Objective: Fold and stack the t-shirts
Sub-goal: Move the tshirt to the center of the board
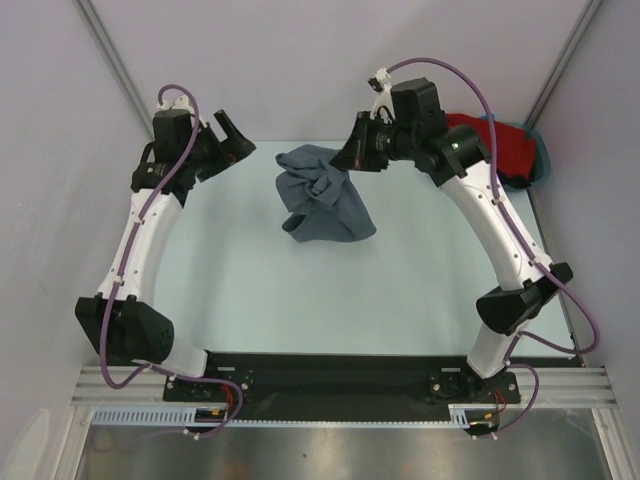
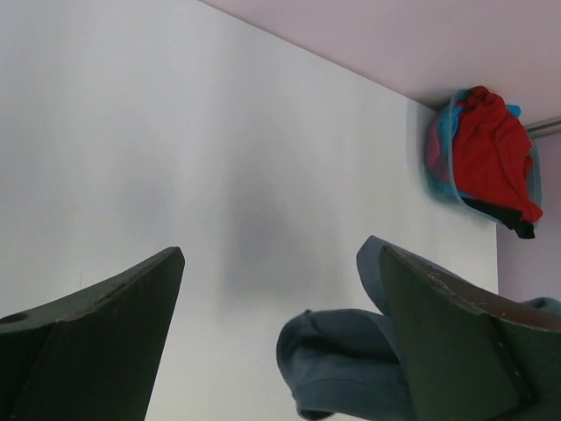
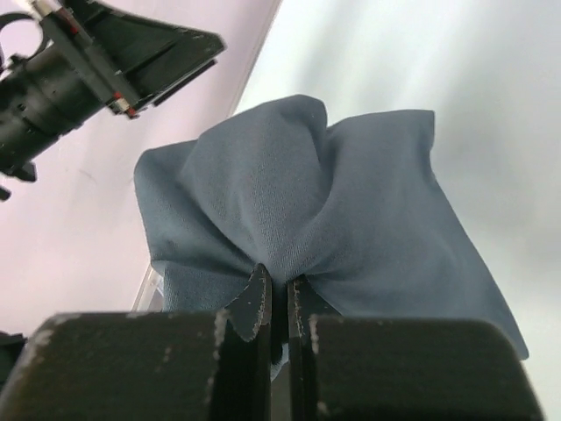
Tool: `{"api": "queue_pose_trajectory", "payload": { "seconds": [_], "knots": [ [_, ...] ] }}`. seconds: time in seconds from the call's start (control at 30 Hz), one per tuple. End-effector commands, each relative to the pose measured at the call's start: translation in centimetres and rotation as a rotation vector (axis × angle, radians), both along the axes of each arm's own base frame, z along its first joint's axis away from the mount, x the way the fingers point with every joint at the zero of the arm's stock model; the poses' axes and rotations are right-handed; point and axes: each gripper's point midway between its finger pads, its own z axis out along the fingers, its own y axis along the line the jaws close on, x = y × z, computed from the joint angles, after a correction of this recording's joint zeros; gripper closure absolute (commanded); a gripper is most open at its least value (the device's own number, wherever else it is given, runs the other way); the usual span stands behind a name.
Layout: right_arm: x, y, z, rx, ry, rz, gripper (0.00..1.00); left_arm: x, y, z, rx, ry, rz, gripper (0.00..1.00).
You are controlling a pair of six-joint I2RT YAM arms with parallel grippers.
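My right gripper is shut on a bunched edge of the slate-grey t-shirt, which hangs crumpled from it down onto the middle of the table. In the right wrist view the jaws pinch a fold of that grey cloth. To the shirt's left my left gripper stands wide open and holds nothing. In its wrist view the open gripper frames bare table, with part of the grey shirt beside the right finger. A red t-shirt lies in the tub at the back right.
The teal plastic tub sits in the far right corner against the wall, holding the red shirt with bits of blue and black cloth. Pale walls close the table at the back and both sides. The arm bases stand along the near edge.
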Motion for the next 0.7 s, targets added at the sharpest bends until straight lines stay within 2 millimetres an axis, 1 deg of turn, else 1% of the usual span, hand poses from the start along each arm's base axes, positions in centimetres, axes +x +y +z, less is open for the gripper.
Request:
{"api": "queue_pose_trajectory", "payload": {
  "seconds": [0.0, 0.03, 0.1, 0.13, 0.17, 0.2, 0.23, 0.27, 0.3, 0.33, 0.37, 0.43, 0.47, 0.5, 0.57, 0.6, 0.63, 0.67],
  "knots": [
    [0.0, -1.6, 0.3, 0.000, 0.003, -0.092, 1.00, -2.2, 0.0, 1.9, -0.008, -0.049, -0.018, 0.00],
    [0.6, -1.5, -0.7, -0.011, 0.021, -0.096, 1.00, -2.5, 0.1, 1.1, -0.007, -0.029, -0.016, 0.00],
    [1.7, -1.4, -2.8, -0.029, 0.079, -0.130, 1.00, -3.3, 0.0, 1.3, -0.015, -0.035, -0.021, 0.00],
    [1.9, -1.2, -3.1, -0.032, 0.102, -0.129, 1.00, -3.7, -0.1, 0.8, -0.019, -0.022, -0.029, 0.00],
    [2.5, -0.5, -4.6, -0.045, 0.134, -0.115, 1.00, -3.9, -0.1, 0.7, -0.020, -0.020, -0.030, 0.00],
    [2.6, -0.1, -5.1, -0.049, 0.153, -0.105, 1.00, -4.1, -0.4, 0.7, -0.026, -0.017, -0.044, 0.00],
    [2.3, 0.4, -5.3, -0.056, 0.168, -0.083, 1.00, -4.3, -0.6, 0.5, -0.031, -0.017, -0.055, 0.00],
    [2.0, 0.8, -4.9, -0.059, 0.159, -0.065, 1.00, -4.4, -0.7, 0.6, -0.037, -0.020, -0.061, 0.00],
    [1.9, 1.1, -5.4, -0.079, 0.158, -0.057, 1.00, -4.5, -1.0, 0.7, -0.052, -0.027, -0.076, 0.00],
    [1.3, 1.6, -5.5, -0.093, 0.149, -0.037, 1.00, -4.8, -1.2, 0.3, -0.058, -0.024, -0.081, 0.00],
    [1.2, 2.0, -6.4, -0.098, 0.155, -0.031, 1.00, -4.9, -1.3, 0.3, -0.063, -0.029, -0.086, 0.00],
    [0.5, 2.5, -6.3, -0.067, 0.160, -0.005, 1.00, -5.3, -1.3, -0.1, -0.065, -0.029, -0.087, 0.00],
    [0.8, 3.0, -6.6, -0.039, 0.166, -0.008, 1.00, -5.5, -1.1, -0.1, -0.057, -0.028, -0.084, 0.00],
    [0.5, 3.3, -6.1, -0.011, 0.165, 0.012, 1.00, -5.8, -0.9, -0.2, -0.042, -0.025, -0.079, 0.00],
    [0.8, 3.8, -6.0, 0.010, 0.167, 0.015, 1.00, -6.0, -0.3, 0.0, -0.017, -0.034, -0.054, 0.00],
    [0.8, 4.0, -6.1, 0.011, 0.166, 0.020, 1.00, -6.1, -0.1, 0.0, -0.007, -0.037, -0.051, 0.00],
    [1.1, 4.2, -6.9, 0.001, 0.175, 0.024, 1.00, -6.1, -0.1, -0.1, -0.005, -0.035, -0.051, 0.00],
    [1.3, 4.3, -7.1, -0.004, 0.174, 0.024, 1.00, -6.0, -0.1, -0.1, -0.003, -0.035, -0.054, 0.00]
  ]
}}
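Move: The t-shirt hangs bunched from the right fingers, its middle about 12 cm below them, 4 cm to their left and 2 cm nearer the base. The board's center lies almost straight under this hand, some 37 cm down and 1 cm left. The basket is about 22 cm farther out, 40 cm to the right and 30 cm below. From the open left hand the t-shirt's middle is roughly 21 cm right, 10 cm back and 6 cm down; the board's center, 23 cm right, 8 cm back, 31 cm down. The t-shirt, still pinched in the right hand's shut fingers, is lowered about 12 cm towards the board's center, the hand swaying forward and back again on the way and ending a little farther left as its fingertips tip some 15 degrees further down. Meanwhile the left hand draws back about 5 cm and sinks slightly, fingers staying wide open and touching nothing. ##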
